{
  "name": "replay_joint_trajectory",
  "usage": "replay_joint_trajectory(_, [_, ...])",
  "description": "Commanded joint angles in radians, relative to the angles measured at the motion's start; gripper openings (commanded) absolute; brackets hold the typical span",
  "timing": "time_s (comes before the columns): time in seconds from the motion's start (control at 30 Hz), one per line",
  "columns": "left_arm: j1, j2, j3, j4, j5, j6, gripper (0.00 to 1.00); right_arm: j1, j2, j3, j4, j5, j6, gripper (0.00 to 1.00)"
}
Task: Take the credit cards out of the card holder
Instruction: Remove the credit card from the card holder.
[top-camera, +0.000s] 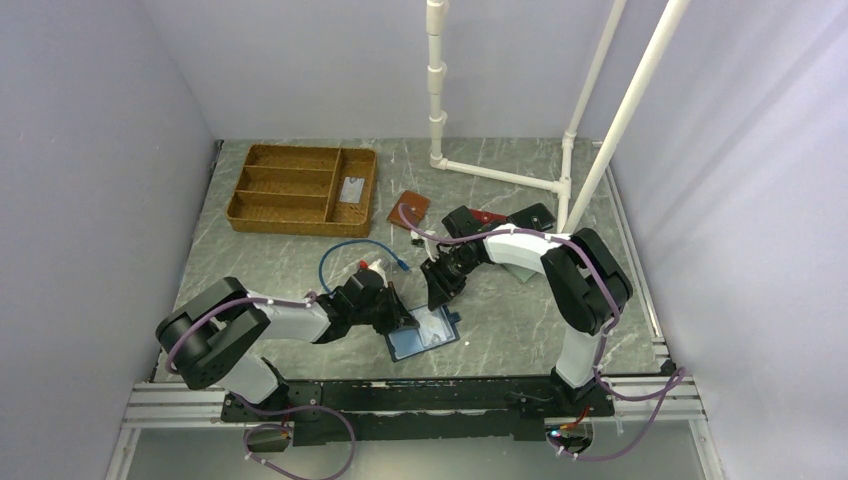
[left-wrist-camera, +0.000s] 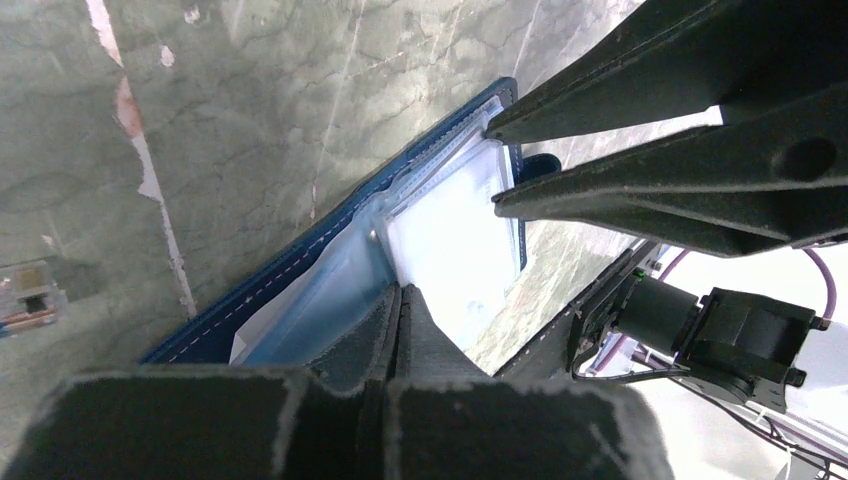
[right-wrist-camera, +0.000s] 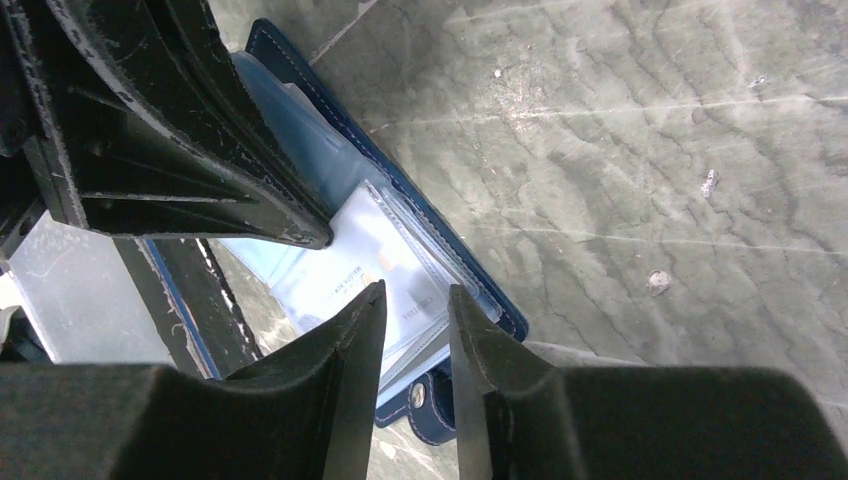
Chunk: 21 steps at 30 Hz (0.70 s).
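The navy card holder (top-camera: 425, 337) lies open on the table, glossy blue inside up. Pale credit cards (right-wrist-camera: 365, 262) sit in its clear sleeves, also seen as a white patch of cards (left-wrist-camera: 450, 240) in the left wrist view. My left gripper (left-wrist-camera: 402, 292) is shut and its tip rests on the inside of the card holder (left-wrist-camera: 300, 262), holding nothing. My right gripper (right-wrist-camera: 415, 298) is open, its tips apart just over the sleeves' far edge near the snap tab (right-wrist-camera: 432, 405). Nothing sits between its fingers. From above, the left gripper (top-camera: 405, 322) and right gripper (top-camera: 437, 298) meet over the holder.
A wicker tray (top-camera: 300, 188) stands at the back left with a pale flat piece (top-camera: 350, 190) in its right compartment. A brown wallet (top-camera: 410, 210), a red wallet (top-camera: 488, 216) and a blue cable (top-camera: 355, 262) lie behind the arms. White pipes (top-camera: 500, 175) rise at the back right.
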Motion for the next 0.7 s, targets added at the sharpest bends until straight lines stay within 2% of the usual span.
replay_joint_trajectory(0.0, [-0.002, -0.025, -0.003, -0.011, -0.052, 0.029, 0.0, 0.014, 0.014, 0.021, -0.043, -0.004, -0.004, 0.3])
replay_joint_trajectory(0.17, [-0.001, -0.024, -0.004, -0.01, -0.053, 0.026, 0.01, 0.013, 0.015, 0.024, -0.048, 0.008, -0.01, 0.19])
replay_joint_trajectory(0.3, [-0.001, -0.033, -0.005, -0.013, -0.055, 0.026, 0.03, 0.013, 0.015, 0.028, -0.055, 0.012, -0.018, 0.05])
replay_joint_trajectory(0.47, [-0.002, -0.058, -0.011, -0.013, -0.049, 0.018, 0.23, 0.011, 0.0, 0.041, -0.074, -0.031, -0.043, 0.0])
replay_joint_trajectory(0.6, [-0.001, -0.088, -0.015, -0.012, -0.026, 0.003, 0.46, 0.003, -0.029, 0.038, -0.07, -0.108, -0.043, 0.0])
replay_joint_trajectory(0.67, [-0.001, -0.105, -0.015, -0.015, -0.016, -0.002, 0.5, -0.003, -0.036, 0.035, -0.066, -0.148, -0.038, 0.0])
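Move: The card in the clasp-end sleeve of the open navy card holder has its middle some 3 cm back and 2 cm left of the right hand, about 1 cm below it. The navy clasp tab lies about 2 cm back and 3 cm right of that hand. From the left hand, whose shut fingers are at the sleeve's inner edge, the card is roughly 4 cm right; a clear cable plug sits about 6 cm left and 4 cm ahead. Down by about half a centimetre and slightly forward and to the right, the right hand shuts its part-open fingers on the outer far corner of the card sleeve, then draws back some 1.5 cm, rising a little. The left hand holds its place, opens its shut fingers about halfway to free the sleeve's inner edge, then lifts about 1 cm. ##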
